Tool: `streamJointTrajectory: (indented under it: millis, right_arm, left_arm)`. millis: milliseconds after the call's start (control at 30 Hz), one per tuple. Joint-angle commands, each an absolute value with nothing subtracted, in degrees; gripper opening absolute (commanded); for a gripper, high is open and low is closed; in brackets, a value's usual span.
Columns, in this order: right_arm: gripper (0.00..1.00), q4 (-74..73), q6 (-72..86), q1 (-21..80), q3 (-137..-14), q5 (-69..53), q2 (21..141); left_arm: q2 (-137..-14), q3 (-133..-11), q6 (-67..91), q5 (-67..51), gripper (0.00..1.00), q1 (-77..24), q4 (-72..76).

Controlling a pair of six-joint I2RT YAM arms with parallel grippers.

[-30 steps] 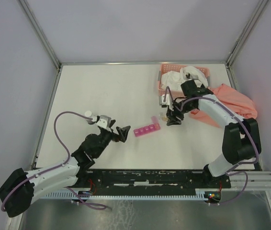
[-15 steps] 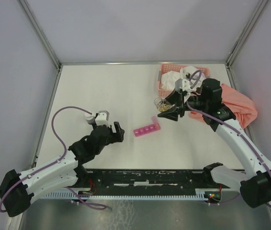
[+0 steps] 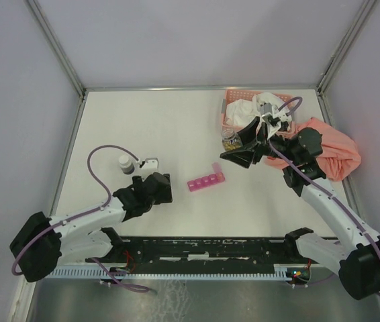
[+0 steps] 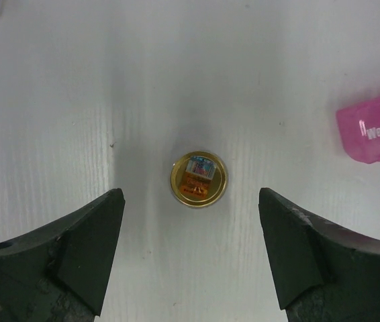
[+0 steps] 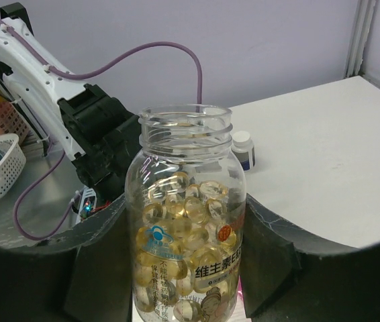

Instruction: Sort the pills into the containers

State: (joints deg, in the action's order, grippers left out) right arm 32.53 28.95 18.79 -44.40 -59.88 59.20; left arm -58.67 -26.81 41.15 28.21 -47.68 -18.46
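Note:
The containers are a slim pink pill organizer [image 3: 207, 180] lying mid-table; its "Wed." end [image 4: 374, 126] shows at the right of the left wrist view. The pills [image 5: 176, 201] are yellow softgels inside a clear, uncapped bottle [image 5: 186, 221]. My right gripper [image 3: 241, 151] is shut on that bottle [image 3: 229, 141] and holds it upright above the table, behind the organizer. My left gripper [image 4: 190, 216] hangs open over a round gold lid [image 4: 199, 180] that lies flat on the table, with neither finger touching it. In the top view that lid is hidden under the left gripper [image 3: 158, 187].
A small dark bottle with a white cap [image 3: 126, 163] stands just left of the left gripper and also shows in the right wrist view [image 5: 244, 149]. A salmon lattice basket [image 3: 227, 114] with white items sits at the back right, beside an orange cloth [image 3: 334, 144].
The right arm has lifted the pill bottle up and back from beside the organizer. The left gripper has drawn back left from the organizer, its jaws slightly narrower, uncovering the white-capped bottle.

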Motion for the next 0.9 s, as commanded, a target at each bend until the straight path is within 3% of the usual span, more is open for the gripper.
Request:
streamJointTrajectory:
  millis: [0,233,533,867]
  right_arm:
    - [0.15,33.5,27.7,18.6,-45.4,-59.6,59.9]
    - [0.15,33.0,27.2,18.6,-45.5,-60.3,60.6]
    - [0.15,32.4,27.0,18.6,-45.6,-60.5,60.7]
    - [0.15,32.0,26.9,18.6,-45.9,-60.7,61.2]
  left_arm:
    - [-65.3,-31.9,44.5,32.4,0.85,-47.5,-21.2]
    - [-70.2,-32.9,43.8,30.1,0.71,-47.4,-18.9]
    - [-76.4,-34.8,42.3,28.3,0.68,-47.5,-16.6]
    - [-79.6,-36.4,41.8,29.3,0.57,-47.5,-18.3]
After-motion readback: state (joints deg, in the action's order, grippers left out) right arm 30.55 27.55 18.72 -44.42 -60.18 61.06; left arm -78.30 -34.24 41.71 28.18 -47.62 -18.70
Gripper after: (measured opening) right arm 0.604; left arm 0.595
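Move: The gold lid lies flat on the table almost under the left hand, about 2 cm ahead, 1 cm to its right and 5 cm below the fingertips. The pink pill box is some 13 cm to that hand's right and 5 cm ahead, and the white pill bottle roughly 10 cm to its left and 9 cm ahead. From the right hand, which still holds the open jar of capsules, the lid lies about 16 cm left, 2 cm back and 34 cm below. The left hand sinks about 4 cm onto the gold lid, easing slightly forward and to its right near the end, while its left side rolls up and its fingers tip down by some 10 degrees in all, and the wide-open fingers narrow to a little over half open, one on each side of the lid without visibly pinching it. The right hand keeps its grip on the open jar high over the table, settling only a centimetre or so. ##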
